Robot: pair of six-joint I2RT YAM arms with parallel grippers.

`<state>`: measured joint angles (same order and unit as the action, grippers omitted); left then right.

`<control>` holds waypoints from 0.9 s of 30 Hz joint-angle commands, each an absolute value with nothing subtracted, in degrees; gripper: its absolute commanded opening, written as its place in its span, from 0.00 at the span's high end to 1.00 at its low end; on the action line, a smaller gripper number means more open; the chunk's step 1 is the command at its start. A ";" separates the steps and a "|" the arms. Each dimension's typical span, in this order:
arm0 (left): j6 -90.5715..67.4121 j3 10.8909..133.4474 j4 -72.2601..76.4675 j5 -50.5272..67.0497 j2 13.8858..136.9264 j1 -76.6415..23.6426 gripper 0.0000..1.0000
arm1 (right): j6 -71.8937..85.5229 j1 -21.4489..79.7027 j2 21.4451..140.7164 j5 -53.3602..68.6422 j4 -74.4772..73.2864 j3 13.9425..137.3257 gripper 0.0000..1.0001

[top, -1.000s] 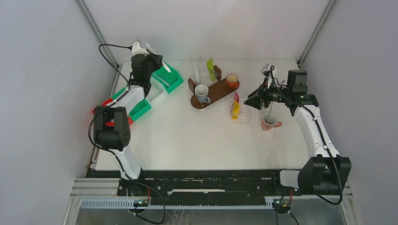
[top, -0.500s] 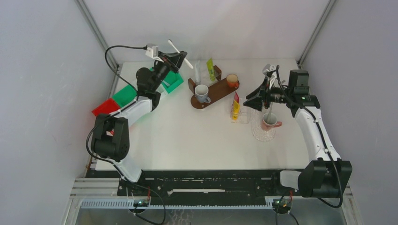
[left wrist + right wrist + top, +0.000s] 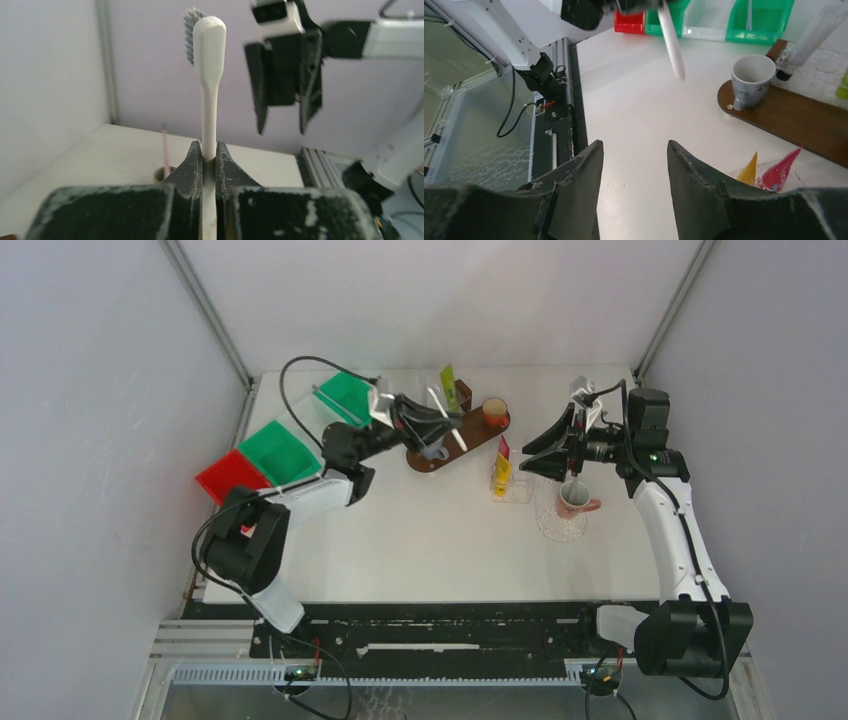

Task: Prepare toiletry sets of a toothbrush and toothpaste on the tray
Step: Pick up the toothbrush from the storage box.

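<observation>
My left gripper [image 3: 428, 426] is shut on a white toothbrush [image 3: 456, 436] and holds it over the left end of the brown wooden tray [image 3: 472, 436], above the grey mug [image 3: 434, 451]. In the left wrist view the toothbrush [image 3: 209, 75] stands upright between my fingertips [image 3: 209, 150], bristles to the left. An orange cup [image 3: 494, 412] and a green-yellow tube [image 3: 449, 388] are at the tray's far side. My right gripper [image 3: 545, 452] hangs open and empty beside a pink mug [image 3: 575, 500]. A red tube and a yellow tube [image 3: 502, 465] stand between them. The right wrist view shows the toothbrush [image 3: 672, 40] near the grey mug [image 3: 751, 75].
Green bins [image 3: 345, 400] [image 3: 278, 452] and a red bin [image 3: 230, 477] sit at the left. The pink mug stands on a clear glass dish [image 3: 556, 522] and holds a thin brush. The arm bases and a black rail [image 3: 450, 625] line the near edge.
My left arm has swung right from the bins to over the tray, carrying the white toothbrush. The right gripper has risen slightly and stayed open.
</observation>
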<state>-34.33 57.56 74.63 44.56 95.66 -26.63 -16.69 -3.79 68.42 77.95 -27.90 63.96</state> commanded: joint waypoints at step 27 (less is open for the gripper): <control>23.98 57.74 27.35 34.85 86.57 -46.95 1.00 | -89.82 -0.31 68.91 93.26 -67.68 62.23 0.22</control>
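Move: The left hand already holds the toothbrush; the right hand's open fingers, where it is being taken, lie about 11 cm right, 7 cm back and 5 cm below. From the right hand the toothbrush is therefore some 11 cm left, 7 cm ahead and 5 cm up. The red and yellow toothpastes stand about 6 cm ahead of the right hand, 2 cm left and 25 cm below; the pink mug about 13 cm right, level fore and aft, 25 cm below. Left hand lowers the toothbrush about 12 cm, back and right, towards the right hand, which backs up, opening wider. ##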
